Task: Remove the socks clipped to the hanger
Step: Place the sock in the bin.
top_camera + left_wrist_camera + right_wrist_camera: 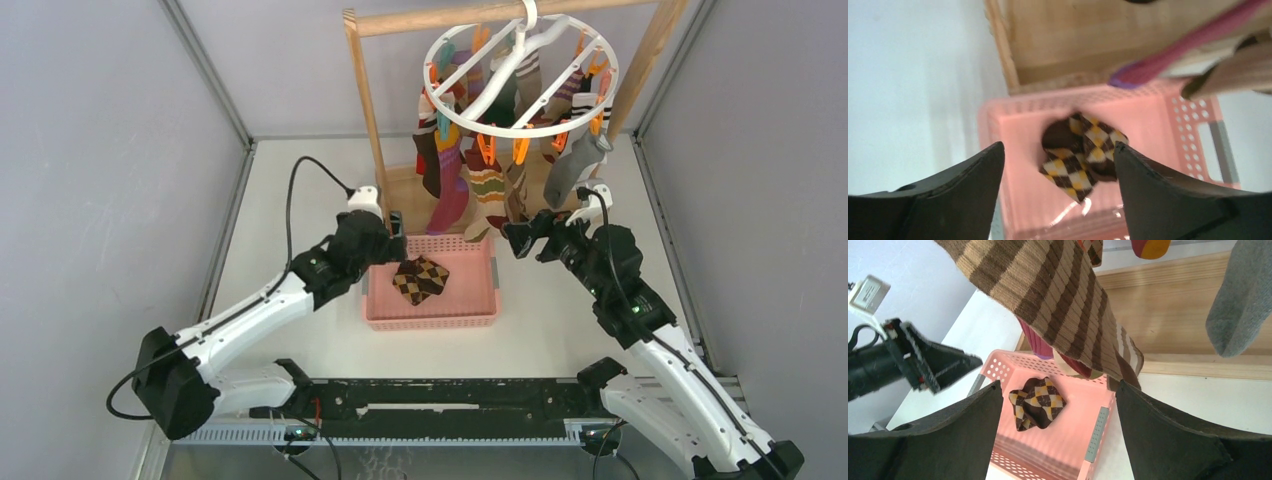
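Note:
The white ring hanger point(520, 75) hangs from the wooden rack with several socks clipped round it, among them a purple sock point(450, 205), a brown striped sock point(1048, 295) and a grey sock point(1243, 300). A brown argyle sock point(420, 280) lies loose in the pink basket point(432, 320). My left gripper point(397, 238) hovers open over the basket's far left corner; in its wrist view the argyle sock point(1080, 155) lies below the gripper point(1058, 147), untouched. My right gripper point(514, 240) stands open beside the basket's far right corner, under the striped sock, holding nothing point(1058, 385).
The wooden rack's post point(365, 110) and base board point(1173, 325) stand just behind the basket. Grey walls close in both sides and the back. A black rail point(450, 395) runs along the near edge between the arm bases.

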{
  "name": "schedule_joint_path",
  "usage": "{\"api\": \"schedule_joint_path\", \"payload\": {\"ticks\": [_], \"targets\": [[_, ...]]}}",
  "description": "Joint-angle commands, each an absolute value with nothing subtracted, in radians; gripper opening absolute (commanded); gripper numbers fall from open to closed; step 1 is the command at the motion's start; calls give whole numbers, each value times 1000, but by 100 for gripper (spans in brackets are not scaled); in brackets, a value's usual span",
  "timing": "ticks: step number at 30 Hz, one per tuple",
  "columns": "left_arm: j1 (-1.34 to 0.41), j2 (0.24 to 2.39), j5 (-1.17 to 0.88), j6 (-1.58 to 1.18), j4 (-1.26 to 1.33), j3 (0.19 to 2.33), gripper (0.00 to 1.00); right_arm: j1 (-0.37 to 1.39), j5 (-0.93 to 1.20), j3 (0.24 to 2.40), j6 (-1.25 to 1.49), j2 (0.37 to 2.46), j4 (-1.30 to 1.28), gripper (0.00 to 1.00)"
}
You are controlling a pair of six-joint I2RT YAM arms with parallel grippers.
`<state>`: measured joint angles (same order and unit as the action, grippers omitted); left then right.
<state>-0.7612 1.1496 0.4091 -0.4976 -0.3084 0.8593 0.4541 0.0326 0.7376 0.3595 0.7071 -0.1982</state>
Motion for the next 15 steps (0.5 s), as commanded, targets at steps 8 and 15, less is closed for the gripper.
{"api": "schedule_joint_path", "payload": {"ticks": [8, 15], "targets": [[-611, 1346, 374, -472, -211, 1045, 18, 469, 52, 716, 401, 664, -172, 90], [-572, 1437, 405, -514, -22, 1014, 18, 474, 57, 708, 406, 662, -173, 90]]}}
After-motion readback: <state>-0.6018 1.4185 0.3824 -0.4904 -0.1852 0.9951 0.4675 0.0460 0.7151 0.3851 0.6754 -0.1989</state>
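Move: The purple sock, hanging from the hanger, lies about 10 cm ahead and 9 cm right of the empty left hand, its middle some 3 cm higher. The dark brown sock hangs roughly 14 cm ahead and 5 cm right, the striped sock 7 cm ahead and 14 cm right. The argyle sock already lies in the bin, 4 cm back, 3 cm right and 15 cm below. From the right hand the purple sock is about 11 cm ahead, 12 cm left and 7 cm lower. The left hand reaches about 8 cm forward, away from the binned argyle sock towards the purple one, fingers shutting empty. ##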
